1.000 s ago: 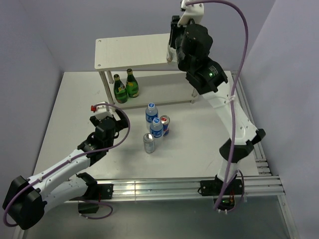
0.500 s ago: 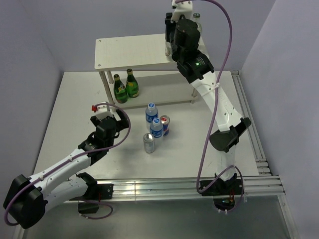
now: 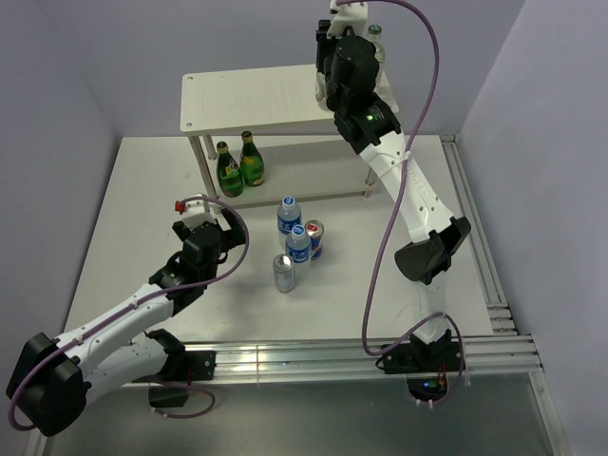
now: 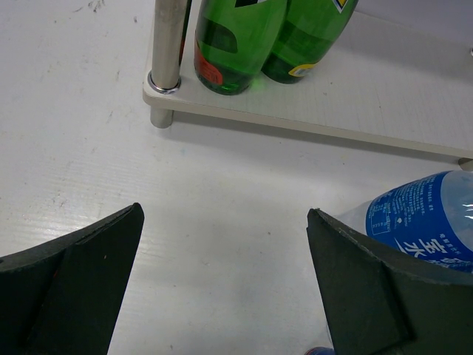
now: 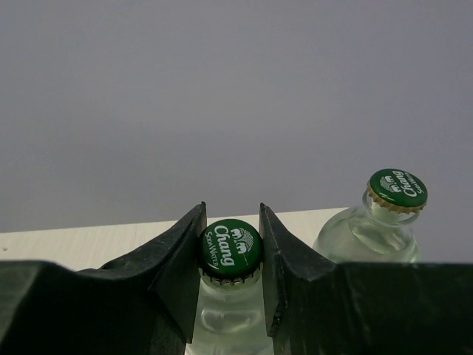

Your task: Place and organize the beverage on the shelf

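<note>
The beige two-tier shelf [image 3: 247,100] stands at the back of the table. Over its top board's right end, my right gripper [image 3: 326,93] [image 5: 230,251] is shut on the green-capped neck of a clear soda water bottle [image 5: 230,248]. A second clear bottle [image 5: 386,222] [image 3: 376,36] stands upright just to its right. Two green bottles [image 3: 239,165] [image 4: 244,41] sit on the lower board [image 4: 384,96]. My left gripper [image 3: 220,237] [image 4: 225,281] hangs open low over the table, empty, with a blue-labelled water bottle [image 4: 421,222] beside its right finger.
Mid-table stand two blue-labelled water bottles [image 3: 289,217] [image 3: 298,243], a blue-and-red can [image 3: 313,237] and a silver can [image 3: 284,273]. A shelf leg [image 4: 166,59] rises at the lower board's corner. Purple walls enclose the back and sides. An aluminium rail [image 3: 313,356] runs along the near edge.
My right arm has swung left and farther back over the shelf's top board, still gripping the clear bottle. The left arm has not moved.
</note>
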Motion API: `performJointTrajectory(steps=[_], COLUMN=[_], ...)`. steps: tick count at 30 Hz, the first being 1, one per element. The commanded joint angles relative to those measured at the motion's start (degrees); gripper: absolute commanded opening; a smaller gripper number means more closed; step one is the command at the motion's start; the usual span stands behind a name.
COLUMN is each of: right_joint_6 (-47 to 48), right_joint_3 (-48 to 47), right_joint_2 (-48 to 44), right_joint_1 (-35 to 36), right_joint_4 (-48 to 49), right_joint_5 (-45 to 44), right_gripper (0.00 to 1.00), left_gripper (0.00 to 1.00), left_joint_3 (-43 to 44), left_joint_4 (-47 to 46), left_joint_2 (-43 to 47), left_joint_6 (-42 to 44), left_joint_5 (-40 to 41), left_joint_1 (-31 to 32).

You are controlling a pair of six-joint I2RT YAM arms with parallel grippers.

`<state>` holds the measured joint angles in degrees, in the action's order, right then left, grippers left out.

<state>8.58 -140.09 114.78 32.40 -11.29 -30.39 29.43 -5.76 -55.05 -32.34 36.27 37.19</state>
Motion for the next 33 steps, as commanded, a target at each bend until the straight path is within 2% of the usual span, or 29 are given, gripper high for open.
performJointTrajectory(steps=[1,4,7,8,10,11,12,14,19,20,23,27,33], right_joint_6=[-0.2,-0.1,-0.2,-0.2,-0.4,-0.4,-0.5,-0.5,-0.7,-0.7,-0.2,0.1,0.3], right_joint_3=[0.1,0.3,1.3,1.6,2.7,3.1,3.2,3.2,4.4,4.9,9.7,21.1,27.4], right_joint_2=[-2.1,-1.4,-1.7,-1.8,-2.4,-2.5,-2.5,-2.5,-3.5,-3.9,-7.0,-13.1,-18.4], right_joint_1=[-0.3,-0.3,-0.3,-0.2,-0.2,-0.2,-0.2,-0.1,0.1,0.2,1.2,3.0,5.4], right_joint_4=[11.1,11.1,11.0,11.1,11.1,11.1,11.1,11.1,11.0,11.0,12.9,18.3,19.7], right_joint_5=[0.2,0.1,-0.4,-0.5,-0.5,-0.5,-0.6,-0.7,-1.3,-1.7,-3.4,-4.8,-7.7], right_gripper=[0.00,0.01,0.25,0.41,0.53,0.64,0.67,0.73,0.77,0.86,0.94,0.97,0.98], left_gripper=[0.99,0.99,0.99,0.99,0.99,0.99,0.99,0.99,0.99,0.99,0.99,0.99,0.99], left_joint_3=[0.2,0.2,0.1,0.1,0.1,0.1,0.1,0.1,0.0,0.0,0.0,-0.1,-0.2], left_joint_4=[-1.3,-1.2,-1.2,-1.2,-1.2,-1.1,-1.2,-1.1,-1.1,-1.0,-0.9,-0.8,-0.7], left_joint_2=[-0.4,-0.4,-0.3,-0.2,-0.1,-0.1,-0.1,0.0,0.4,0.4,0.5,0.7,1.3], left_joint_6=[0.5,0.4,0.4,0.4,0.4,0.4,0.5,0.4,0.5,0.5,0.5,0.4,0.3], left_joint_5=[-0.2,-0.3,-0.2,-0.2,-0.1,-0.1,-0.2,-0.1,-0.1,-0.1,0.0,-0.1,-0.1], left_joint_1=[-0.3,-0.4,-0.3,-0.4,-0.3,-0.4,-0.4,-0.4,-0.4,-0.5,-0.4,-0.5,-0.4])
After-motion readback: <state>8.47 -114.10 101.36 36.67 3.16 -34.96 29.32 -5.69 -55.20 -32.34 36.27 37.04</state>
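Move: The right hand, high over the right part of the shelf's top board, has the neck of the glass bottle pinched; its middle is about 7 cm straight below the hand point. The second glass bottle stands some 8 cm to the right of it and 2 cm farther out. The board's front edge runs about 5 cm nearer and 16 cm below the hand. From the left hand the held bottle is about 20 cm ahead, 28 cm right and 28 cm higher. The right fingers let go of the glass bottle's neck, opening wide from their pinch while the hand all but stays put, easing up about 1 cm. The hand then draws back some 4 to 5 cm towards the base, sinking about 4 cm before lifting slightly, fingers still wide and pointing forward at the bottle. ##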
